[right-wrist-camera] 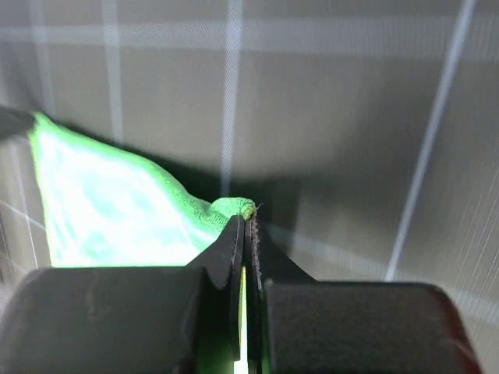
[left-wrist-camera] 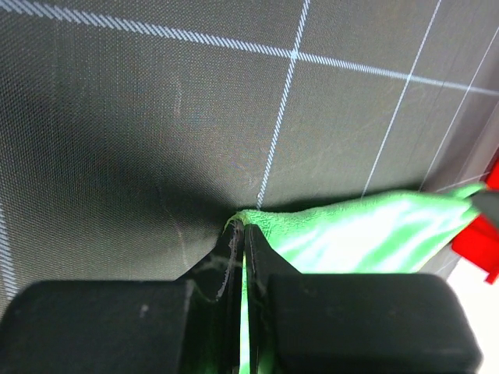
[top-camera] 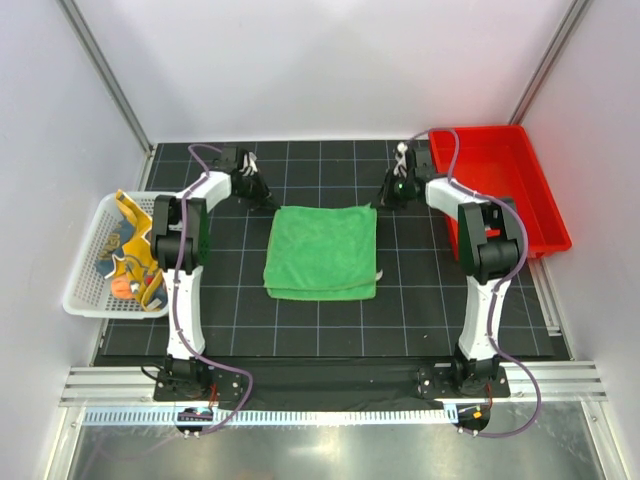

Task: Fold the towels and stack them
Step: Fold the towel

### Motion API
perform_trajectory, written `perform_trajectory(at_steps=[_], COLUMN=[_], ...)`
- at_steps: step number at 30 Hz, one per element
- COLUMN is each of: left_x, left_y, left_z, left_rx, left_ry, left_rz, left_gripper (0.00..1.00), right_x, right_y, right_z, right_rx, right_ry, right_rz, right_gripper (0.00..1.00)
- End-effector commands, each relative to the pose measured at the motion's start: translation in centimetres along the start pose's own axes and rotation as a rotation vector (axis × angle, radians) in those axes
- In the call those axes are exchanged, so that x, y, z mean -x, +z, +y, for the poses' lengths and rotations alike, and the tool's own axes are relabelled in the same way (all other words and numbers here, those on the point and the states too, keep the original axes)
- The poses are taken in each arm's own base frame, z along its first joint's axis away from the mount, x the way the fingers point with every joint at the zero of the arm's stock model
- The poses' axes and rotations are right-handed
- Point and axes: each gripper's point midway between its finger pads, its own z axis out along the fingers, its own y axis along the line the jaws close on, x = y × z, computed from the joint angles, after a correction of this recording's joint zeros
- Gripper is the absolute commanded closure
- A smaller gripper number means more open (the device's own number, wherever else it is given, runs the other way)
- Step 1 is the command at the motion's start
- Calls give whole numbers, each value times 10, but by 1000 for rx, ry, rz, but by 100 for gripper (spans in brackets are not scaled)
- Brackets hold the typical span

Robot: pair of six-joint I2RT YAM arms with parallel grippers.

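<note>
A green towel (top-camera: 322, 250) lies folded flat in the middle of the black grid mat (top-camera: 230, 320). My left gripper (top-camera: 266, 199) is down at its far left corner, jaws shut on that corner of the green towel (left-wrist-camera: 374, 234); the left gripper (left-wrist-camera: 240, 226) shows cloth pinched at its tips. My right gripper (top-camera: 386, 198) is shut on the far right corner. In the right wrist view a small bunch of the green towel (right-wrist-camera: 101, 202) pokes out above the right gripper (right-wrist-camera: 248, 218). Two more towels lie crumpled together in a white basket (top-camera: 85, 300): a yellow-orange one (top-camera: 138, 262) and a patterned one, hard to tell apart.
The white basket sits over the mat's left edge, next to the left arm. A red bin (top-camera: 500, 190) stands at the back right, close behind the right arm's elbow. White walls enclose the table on three sides.
</note>
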Motion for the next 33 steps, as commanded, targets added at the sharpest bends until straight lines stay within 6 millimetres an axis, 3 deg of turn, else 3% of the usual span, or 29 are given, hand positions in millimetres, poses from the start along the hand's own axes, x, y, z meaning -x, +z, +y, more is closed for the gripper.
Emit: perform_trajectory(at_steps=[1, 2, 7, 8, 9, 10, 11, 13, 14, 15, 17, 19, 20, 21, 22, 24, 25, 30, 33], left_x=[16, 18, 38, 42, 44, 45, 47, 54, 49, 51, 42, 17, 12, -1, -28, -58, -71, -143, -167], left_y=[-9, -8, -4, -5, -7, -11, -20, -34, -41, -58, -76, -94, -97, -97, -102, -102, -100, -90, -80], left_z=[-10, -10, -11, -13, -15, -17, -20, -17, -11, -14, 0, 1, -5, -5, -9, -24, -27, -50, -49], left_rx=[-5, -2, 11, 6, 0, 2, 12, 73, 125, 154, 273, 317, 298, 296, 283, 217, 201, 85, 96], left_ry=[-26, -26, -4, -2, 5, 12, 16, 36, 28, 30, 30, 40, 50, 46, 60, 84, 93, 96, 111], left_rz=[-62, -67, -101, -101, -98, -100, -106, -149, -142, -165, -181, -180, -195, -184, -164, -162, -146, -55, -50], left_gripper=[96, 97, 97, 95, 86, 81, 73, 66, 62, 58, 58, 57, 57, 57, 57, 55, 55, 54, 54], right_x=[54, 68, 82, 86, 86, 88, 92, 89, 94, 88, 58, 44, 24, 20, 10, -16, -17, -59, -77], right_y=[2, 1, 15, 17, 16, 13, 1, -18, -37, -44, -57, -76, -77, -87, -91, -98, -100, -98, -90], right_z=[13, 20, 6, 3, 3, 2, -2, -9, -10, -11, -22, -14, -22, -17, -21, -27, -26, -23, -14], right_rx=[19, 32, -36, -53, -64, -85, -141, -233, -285, -309, -382, -382, -404, -400, -421, -455, -455, -442, -408], right_ry=[-112, -147, -186, -182, -176, -160, -141, -57, -34, -5, 102, 164, 189, 203, 225, 300, 301, 383, 410], right_rz=[-101, -123, -120, -116, -109, -111, -121, -122, -150, -140, -87, -88, -50, -59, -38, 2, 3, 54, 72], right_gripper=[99, 99, 98, 95, 81, 75, 64, 58, 56, 54, 53, 53, 53, 53, 53, 52, 52, 52, 52])
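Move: Both shut hands hold the green towel's far corners just off the table. For the left hand, the near-left corner lies about 27 cm back and 3 cm left, the towel's middle 14 cm back and 13 cm right. For the right hand, the near-right corner is about 28 cm straight back, the white tag 20 cm back and 1 cm right, and the towel's middle 14 cm back and 16 cm left, all a few centimetres lower. Forward first: still pinching the far corners, the right hand draws its corner out about 8 cm in a low arc while the left follows only 3 cm. Both then open, let go, and swing up and back roughly 20 cm, drifting right, over the towel's side edges and dipping open-fingered towards the near corners; the right wrist turns some 25 degrees clockwise and tips downward. ##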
